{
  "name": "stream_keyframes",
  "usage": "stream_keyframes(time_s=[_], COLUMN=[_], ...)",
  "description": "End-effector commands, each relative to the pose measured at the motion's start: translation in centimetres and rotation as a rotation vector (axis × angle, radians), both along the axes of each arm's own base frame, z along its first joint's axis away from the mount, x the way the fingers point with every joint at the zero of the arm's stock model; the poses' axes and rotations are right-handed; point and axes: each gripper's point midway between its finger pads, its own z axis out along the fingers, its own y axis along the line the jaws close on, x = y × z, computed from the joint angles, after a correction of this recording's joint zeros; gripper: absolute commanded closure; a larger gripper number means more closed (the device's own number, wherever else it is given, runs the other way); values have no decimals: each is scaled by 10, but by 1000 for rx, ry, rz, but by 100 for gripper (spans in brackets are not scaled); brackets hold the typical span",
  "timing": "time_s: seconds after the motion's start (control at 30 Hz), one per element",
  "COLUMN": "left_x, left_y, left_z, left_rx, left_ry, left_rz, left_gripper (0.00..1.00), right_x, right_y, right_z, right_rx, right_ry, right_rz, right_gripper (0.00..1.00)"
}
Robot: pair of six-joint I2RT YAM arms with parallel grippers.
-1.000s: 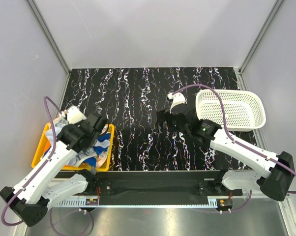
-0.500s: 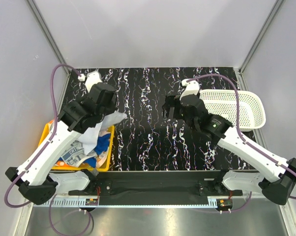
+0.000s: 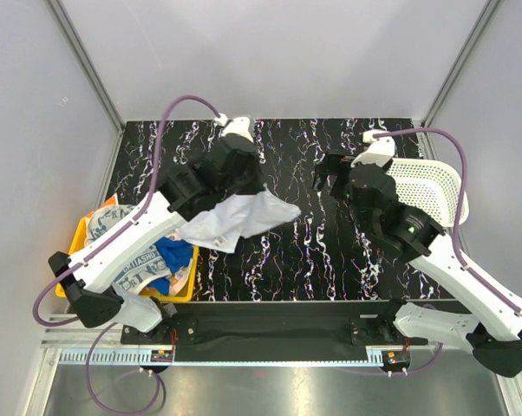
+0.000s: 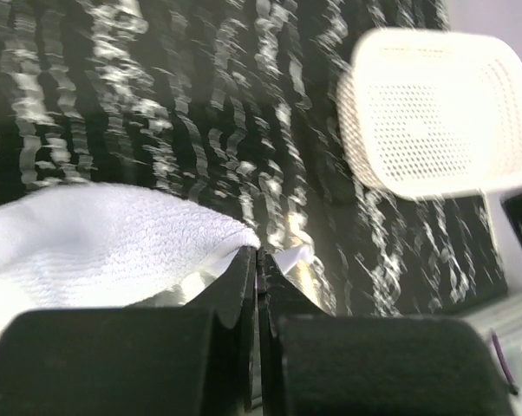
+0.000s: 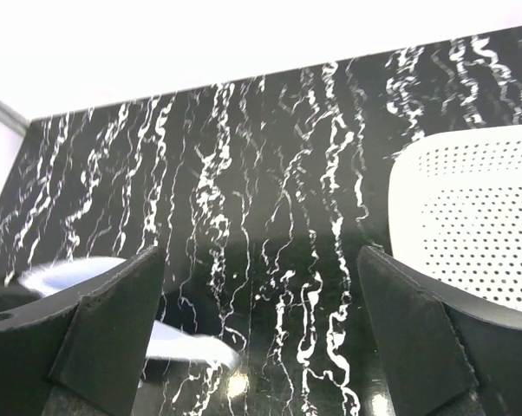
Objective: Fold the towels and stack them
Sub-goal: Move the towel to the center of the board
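Observation:
My left gripper (image 3: pixel 246 189) is shut on an edge of an off-white towel (image 3: pixel 237 222), which hangs above the middle of the table. In the left wrist view the fingers (image 4: pixel 244 286) are pressed together on the white terry cloth (image 4: pixel 105 243). More towels lie heaped in the yellow bin (image 3: pixel 187 286): a white one with blue print (image 3: pixel 138 270), a royal blue one (image 3: pixel 176 255) and an orange-patterned one (image 3: pixel 101 217). My right gripper (image 3: pixel 330 176) stands open and holds nothing, to the right of the hanging towel. A corner of that towel (image 5: pixel 187 347) shows at the lower left of the right wrist view.
A white perforated basket (image 3: pixel 434 186) stands at the table's right side, partly under the right arm; it also shows as basket (image 4: pixel 434 108) and basket (image 5: pixel 478 225) in the wrist views. The black marbled tabletop (image 3: pixel 278 251) lies between the arms. Grey walls close in the back and sides.
The left arm has lifted the off-white towel out of the yellow bin and swung it right, over the table's middle. The right arm has drawn back and right, toward the basket.

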Motion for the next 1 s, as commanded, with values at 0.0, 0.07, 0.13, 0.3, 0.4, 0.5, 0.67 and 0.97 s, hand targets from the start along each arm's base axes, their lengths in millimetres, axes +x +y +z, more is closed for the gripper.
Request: stream_keyframes(time_s=[0.0,0.07,0.13,0.3,0.4,0.5,0.67,0.97], left_x=[-12,-17,-15,4,8,4,-15,-34], left_y=[-44,-53,-52,-44,-37,-25,15,68], left_z=[22,12,-2,-38,-61,-87,-160,-209], left_rx=[-108,-102,-97,-56,-49,-24,28,55], left_ry=[-50,-35,-17,51,103,149,282,350], left_rz=[-142,-154,-144,-101,-92,-67,21,138], left_gripper=[100,100,100,100,100,100,100,100], right_x=[-5,-6,-5,0,4,5,3,-18], right_y=[-28,-31,-29,-17,-7,0,14,5], right_z=[26,27,21,-5,-26,-48,-103,-190], right_rx=[41,42,26,-1,-15,-28,-76,-111], right_ry=[-59,-61,-47,7,48,90,207,410], right_rz=[-102,-105,-102,-76,-54,-37,10,-21], right_gripper=[0,0,0,0,0,0,0,3])
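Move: The shut left hand already holds the pale towel by one end; the middle of the board it is being taken to lies some 30 cm below, about 5 cm to the right and 3 cm back. The yellow bin's middle stands roughly 35 cm to its left, 7 cm back and 26 cm down. From the open right hand the towel's middle is about 24 cm left, 7 cm back and 14 cm below; the white basket lies some 25 cm right, 10 cm ahead, 30 cm down. Keeping its pinch on the towel, the left hand carries on right and slightly back for about 4 cm, then turns round and sweeps down some 20 cm and back to the left, trailing the cloth onto the board while the fingers tip down about 25 degrees. The right hand, wide open and touching nothing, first eases up a little, then sinks steeply, tipping downward by about 20 degrees, towards the towel's right end. ##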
